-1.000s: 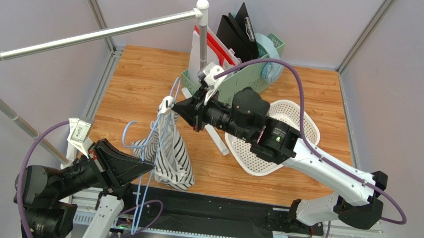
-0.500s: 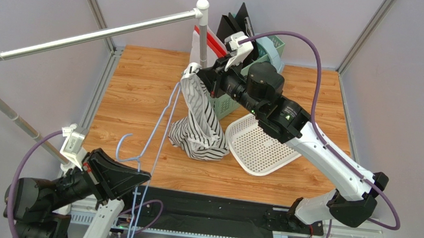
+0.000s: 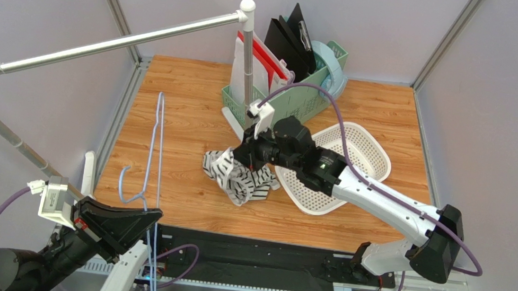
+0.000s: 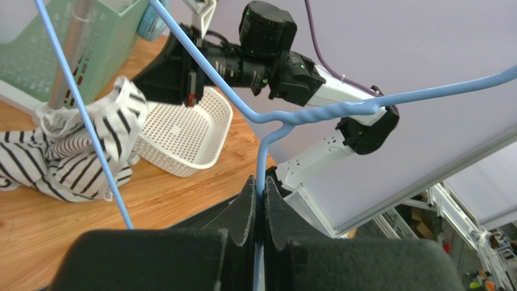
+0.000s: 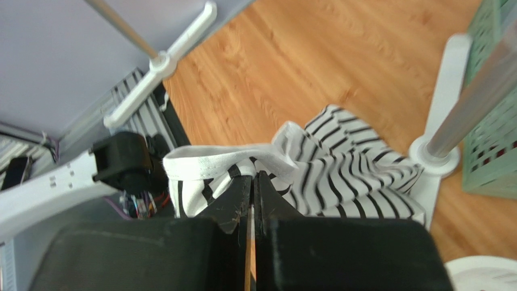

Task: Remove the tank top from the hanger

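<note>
The striped tank top lies crumpled on the wooden table, beside the rail stand's foot. My right gripper is still well above it, shut on its white-edged strap; the stripes spread beyond the fingertips. The light-blue hanger stands bare at the left, well apart from the garment. My left gripper is shut on its wire just below the twisted neck. In the left wrist view the tank top lies behind one hanger arm, with the left gripper pinching the wire.
A green crate of folders stands at the back. A white perforated basket lies right of the garment, under the right arm. The long silver rail crosses the upper left, on a post with a white foot.
The right gripper came down from high near the post, laying the tank top on the table. The left arm pulled the hanger back and left, clear of the garment.
</note>
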Motion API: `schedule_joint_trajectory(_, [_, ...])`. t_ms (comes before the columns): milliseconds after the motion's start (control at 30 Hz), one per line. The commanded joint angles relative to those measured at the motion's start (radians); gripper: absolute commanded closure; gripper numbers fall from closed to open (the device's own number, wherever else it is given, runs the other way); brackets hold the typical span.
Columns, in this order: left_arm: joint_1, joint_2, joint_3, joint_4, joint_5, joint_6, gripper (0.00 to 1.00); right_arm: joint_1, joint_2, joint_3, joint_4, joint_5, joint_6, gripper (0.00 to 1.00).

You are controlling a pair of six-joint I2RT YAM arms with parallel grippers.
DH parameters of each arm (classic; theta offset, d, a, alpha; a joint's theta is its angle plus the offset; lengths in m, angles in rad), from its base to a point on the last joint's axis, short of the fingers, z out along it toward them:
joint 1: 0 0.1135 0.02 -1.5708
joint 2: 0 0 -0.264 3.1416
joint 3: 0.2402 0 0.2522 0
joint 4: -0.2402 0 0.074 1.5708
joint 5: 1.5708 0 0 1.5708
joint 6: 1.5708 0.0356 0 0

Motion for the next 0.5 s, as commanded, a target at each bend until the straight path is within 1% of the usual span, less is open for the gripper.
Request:
schedule_joint_trajectory(0, [0.001,0.041,-0.015,-0.010,-0.051,0.019,1.00,0.049,0.051,-0.072,0.042,0.024,-0.013,1.00])
schedule_joint_trajectory(67, [0.000,0.041,-0.017,-0.005,-0.048,0.018,1.00,0.067,0.087,-0.076,-0.002,0.176,-0.048,0.98])
schedule_joint_trajectory(133, [0.001,0.041,-0.018,-0.007,-0.048,0.018,1.00,0.075,0.149,-0.071,-0.045,0.251,-0.056,0.94])
schedule_joint_trajectory(167, [0.000,0.041,-0.015,-0.010,-0.045,0.019,1.00,0.076,0.168,-0.065,-0.057,0.258,-0.057,0.92])
schedule_joint_trajectory(200, [0.001,0.041,-0.014,-0.014,-0.043,0.024,1.00,0.078,0.188,-0.060,-0.068,0.261,-0.057,0.85])
schedule_joint_trajectory(267, [0.001,0.042,-0.008,-0.026,-0.042,0.028,1.00,0.076,0.240,-0.057,-0.082,0.267,-0.056,0.79])
schedule_joint_trajectory(300, [0.001,0.041,-0.006,-0.028,-0.042,0.033,1.00,0.078,0.258,-0.053,-0.087,0.276,-0.057,0.72])
schedule_joint_trajectory(367, [0.000,0.039,-0.005,-0.034,-0.043,0.033,1.00,0.076,0.295,-0.053,-0.085,0.291,-0.069,0.62])
schedule_joint_trajectory(400, [0.001,0.039,-0.005,-0.034,-0.040,0.033,1.00,0.076,0.305,-0.046,-0.085,0.293,-0.074,0.51])
schedule_joint_trajectory(467, [0.001,0.039,-0.005,-0.034,-0.039,0.035,1.00,0.078,0.332,-0.043,-0.084,0.305,-0.088,0.36])
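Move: The striped tank top hangs bunched from my closed right fingers. The bare patch of table it is going to lies almost straight below them, some 24 cm down. From that hand, the rack's foot is about 10 cm ahead and 3 cm right, the white basket about 6 cm ahead and 25 cm right, and the green basket some 20 cm ahead and 10 cm right. From my left hand, still gripping the blue hanger, the patch is roughly 23 cm ahead, 15 cm right and well below. I bring my right hand nearly straight down about 18 cm towards the table, just on the near side of the rack's foot, tipping the fingers some 30 degrees further downward. Partway down they start to part, and they end about half open, letting go of the tank top. My left hand eases about 2 cm forward and keeps its pinch on the hanger. ##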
